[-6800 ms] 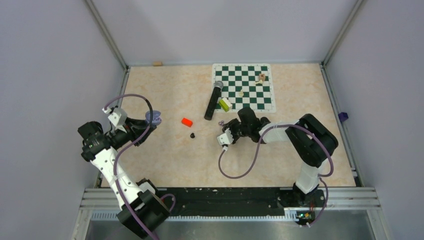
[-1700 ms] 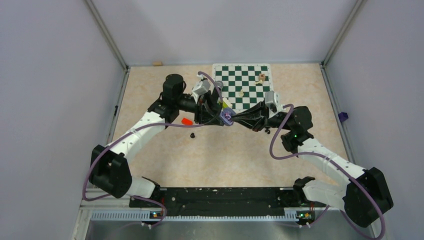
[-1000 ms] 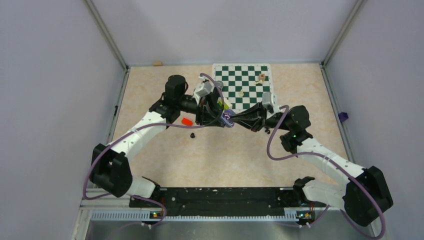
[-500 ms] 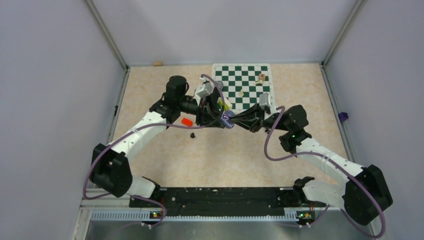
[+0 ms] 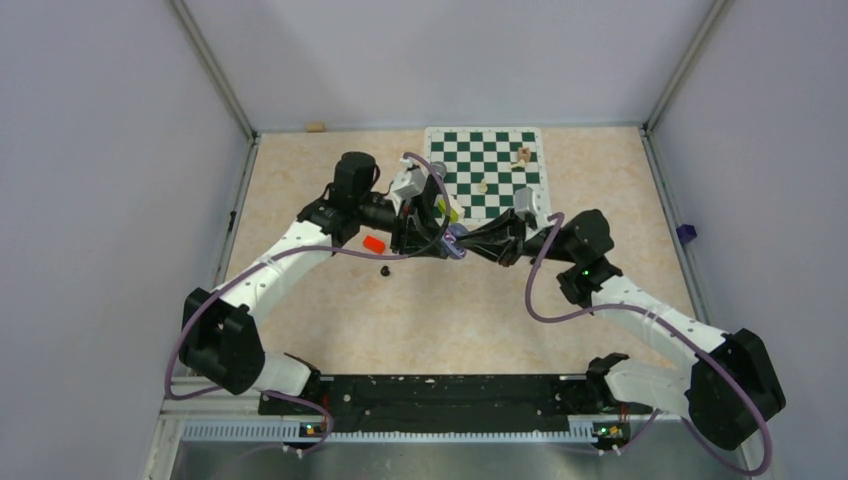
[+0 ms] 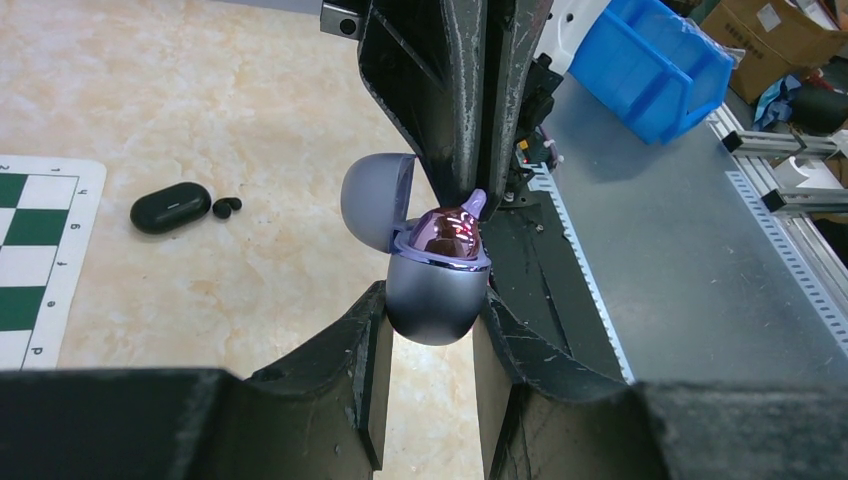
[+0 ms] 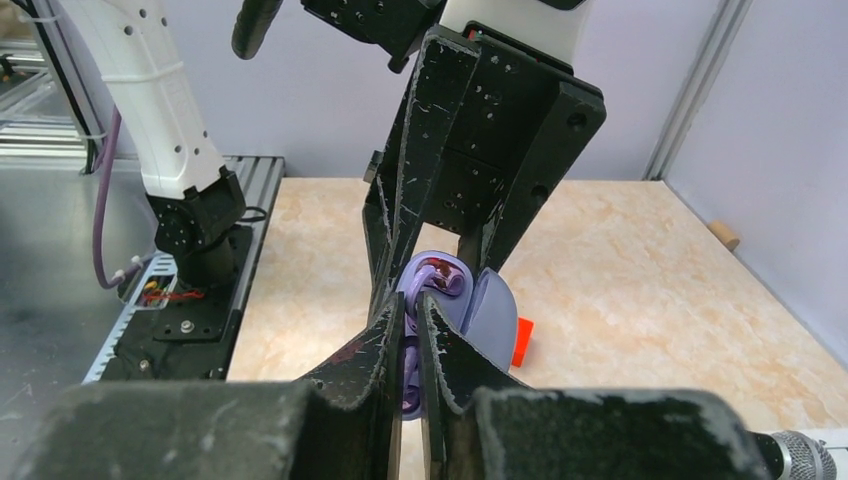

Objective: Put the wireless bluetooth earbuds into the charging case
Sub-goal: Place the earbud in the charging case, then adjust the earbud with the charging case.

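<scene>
My left gripper (image 6: pixel 432 300) is shut on the rounded base of a purple charging case (image 6: pixel 435 290), held above the table with its lid (image 6: pixel 375 200) swung open. My right gripper (image 7: pixel 411 305) meets it from the opposite side, shut on a pale purple earbud (image 7: pixel 412 365). The bud's tip (image 6: pixel 474 203) sits at the glossy mouth of the case. From above, the two grippers touch at the case (image 5: pixel 456 240) in mid-table. One black earbud (image 5: pixel 385 270) lies on the table in front of them, and another (image 6: pixel 227 207) beside a black oblong case (image 6: pixel 170 207).
A red block (image 5: pixel 374 243) lies just left of the grippers. A green-and-white chessboard (image 5: pixel 500 150) with small pieces covers the back. The microphone (image 7: pixel 800 455) lies under the left arm, largely hidden. Metal rails frame the table.
Both grippers, joined at the case, have met over mid-table, the left arm moving in. The left grip is unchanged; the right gripper has closed.
</scene>
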Robot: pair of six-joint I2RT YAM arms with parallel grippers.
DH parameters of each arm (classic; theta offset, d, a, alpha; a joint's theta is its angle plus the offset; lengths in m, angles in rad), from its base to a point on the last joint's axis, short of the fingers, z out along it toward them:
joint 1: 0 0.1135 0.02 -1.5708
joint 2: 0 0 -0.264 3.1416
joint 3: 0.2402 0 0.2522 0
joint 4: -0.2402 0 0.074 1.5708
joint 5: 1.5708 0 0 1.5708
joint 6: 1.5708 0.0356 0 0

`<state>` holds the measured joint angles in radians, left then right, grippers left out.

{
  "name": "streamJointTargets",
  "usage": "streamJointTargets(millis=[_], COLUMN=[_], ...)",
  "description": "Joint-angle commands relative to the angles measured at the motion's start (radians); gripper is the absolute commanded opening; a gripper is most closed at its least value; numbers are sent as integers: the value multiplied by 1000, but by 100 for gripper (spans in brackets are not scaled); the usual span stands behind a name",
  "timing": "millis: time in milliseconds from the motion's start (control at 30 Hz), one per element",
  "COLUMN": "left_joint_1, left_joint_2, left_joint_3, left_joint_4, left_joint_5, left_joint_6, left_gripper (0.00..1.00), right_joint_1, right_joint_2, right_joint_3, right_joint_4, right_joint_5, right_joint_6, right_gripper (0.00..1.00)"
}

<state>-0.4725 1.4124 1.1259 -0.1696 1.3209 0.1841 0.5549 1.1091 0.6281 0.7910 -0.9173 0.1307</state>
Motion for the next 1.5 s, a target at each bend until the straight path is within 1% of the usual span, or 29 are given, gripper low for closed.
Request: streamJointTargets(millis=[0, 100, 167, 233, 467, 600, 800, 867, 967, 1133, 1300, 1467], left_joint_1=[-13, -13, -13, -13, -13, -12, -14, -15, -14, -14, -15, -14], left_joint_2=[-12, -14, -13, -12, -11, -12, -12, -13, -13, -14, -10, -9], left_joint_3=[43, 44, 42, 42, 44, 43, 43, 43, 44, 44, 46, 48], left_joint_4=[3, -1, -3, -1, -2, -2, -2, -2, -1, -2, -2, -2], left_joint_5=[43, 44, 44, 45, 43, 42, 41, 41, 39, 35, 33, 35], left_joint_6=[22, 27, 29, 29, 29, 29, 26, 26, 26, 24, 22, 21], left_gripper=[0, 0, 0, 0, 0, 0, 0, 0, 0, 0, 0, 0], right_joint_1=[16, 17, 18, 17, 16, 12, 4, 4, 7, 22, 32, 43], right_joint_2=[12, 11, 5, -5, -41, -70, -91, -87, -80, -68, -57, -45], right_joint_3=[25, 26, 29, 36, 73, 115, 135, 127, 112, 112, 109, 105], right_joint_4=[-9, -11, -16, -28, -88, -166, -238, -239, -224, -242, -244, -244], right_joint_5=[18, 24, 30, 33, 22, -16, -79, -131, -163, -201, -209, -177], right_joint_6=[-28, -29, -31, -34, -51, -76, -123, -125, -125, -160, -162, -173], right_gripper=[11, 18, 25, 29, 33, 36, 40, 42, 46, 47, 47, 47])
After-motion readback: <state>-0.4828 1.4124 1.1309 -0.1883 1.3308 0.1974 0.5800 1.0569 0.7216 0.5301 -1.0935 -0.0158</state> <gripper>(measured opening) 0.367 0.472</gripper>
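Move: The right fingers are shut on an earbud's stem at the open charging case, whose middle lies about 2 cm left of and 1 cm below the right hand. The left hand already grips that case, its middle some 1 cm right of the left hand point. On the table, roughly 28 cm below the right hand, a red block lies 16 cm left and 6 cm ahead, and a black case 14 cm right and 6 cm ahead. Right fingers open off the earbud in the left-held case, rise 2 cm, then back about 4 cm, sinking. ##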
